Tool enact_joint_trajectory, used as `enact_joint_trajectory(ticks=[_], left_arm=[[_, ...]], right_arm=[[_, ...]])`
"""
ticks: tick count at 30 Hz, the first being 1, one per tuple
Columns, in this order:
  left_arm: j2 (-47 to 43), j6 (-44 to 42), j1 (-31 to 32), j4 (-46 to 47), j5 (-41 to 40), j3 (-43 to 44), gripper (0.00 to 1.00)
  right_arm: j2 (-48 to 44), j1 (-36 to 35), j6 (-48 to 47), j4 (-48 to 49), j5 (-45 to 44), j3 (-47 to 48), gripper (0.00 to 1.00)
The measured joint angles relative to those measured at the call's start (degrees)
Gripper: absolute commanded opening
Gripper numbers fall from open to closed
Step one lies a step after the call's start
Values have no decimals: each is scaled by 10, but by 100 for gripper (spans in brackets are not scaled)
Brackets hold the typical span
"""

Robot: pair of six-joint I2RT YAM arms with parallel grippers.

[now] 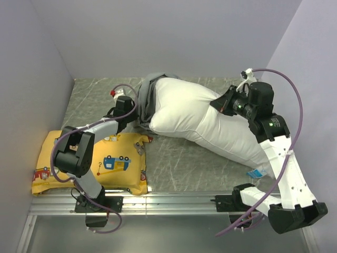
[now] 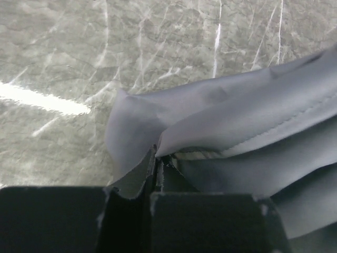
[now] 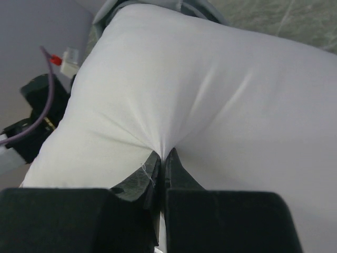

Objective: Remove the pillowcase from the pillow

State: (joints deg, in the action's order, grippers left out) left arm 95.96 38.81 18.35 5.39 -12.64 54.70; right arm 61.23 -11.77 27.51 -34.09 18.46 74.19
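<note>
The plump white pillow (image 1: 202, 121) lies slantwise across the middle of the table, its small blue-and-white tag (image 1: 256, 172) at the near right end. The grey pillowcase (image 1: 147, 97) is bunched over the pillow's far left end only. My left gripper (image 1: 138, 117) is shut on a fold of the pillowcase (image 2: 221, 121) at its near edge; the fabric runs into the closed jaws of the left gripper (image 2: 158, 155). My right gripper (image 1: 216, 103) is shut on a pinch of the pillow (image 3: 210, 89), whose white cloth puckers where the right gripper (image 3: 164, 154) holds it.
A yellow cushion (image 1: 108, 161) printed with cartoon vehicles lies at the near left, under the left arm. Grey walls close in the table on the left, back and right. A metal rail (image 1: 174, 203) runs along the near edge.
</note>
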Motion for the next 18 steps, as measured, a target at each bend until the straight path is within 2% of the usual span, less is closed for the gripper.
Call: enact_joint_trajectory(ticks=[9,18], left_arm=[[48,3,0,9,25,27,1],[44,6,6,40,49,12,0]], right_arm=[[-66,0,35,2,79,16,0],[-49,0,50,12,68,68,0]])
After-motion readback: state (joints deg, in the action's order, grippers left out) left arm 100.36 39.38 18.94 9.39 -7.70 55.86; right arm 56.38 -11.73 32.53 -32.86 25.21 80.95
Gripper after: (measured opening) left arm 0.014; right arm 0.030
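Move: The grey pillowcase, gripped by its edge in the left hand, has its bunched middle about 9 cm right of and 3 cm ahead of that hand, roughly level. The white pillow's left end is some 16 cm to the left hand's right, level in reach and a little higher; the yellow cushion lies about 24 cm back and 15 cm left. From the right hand, which pinches the pillow, the pillowcase is roughly 27 cm left, 14 cm ahead and 27 cm below. The white pillow, still pinched from above by the right hand, is hauled up about 8 cm and at first drawn back about 5 cm, easing forward a little at the end while the wrist rolls its left side up and tips the fingers up some 10 degrees. The left hand keeps its grip on the pillowcase edge low over the table, shifting only some 2 cm right and slightly down. ##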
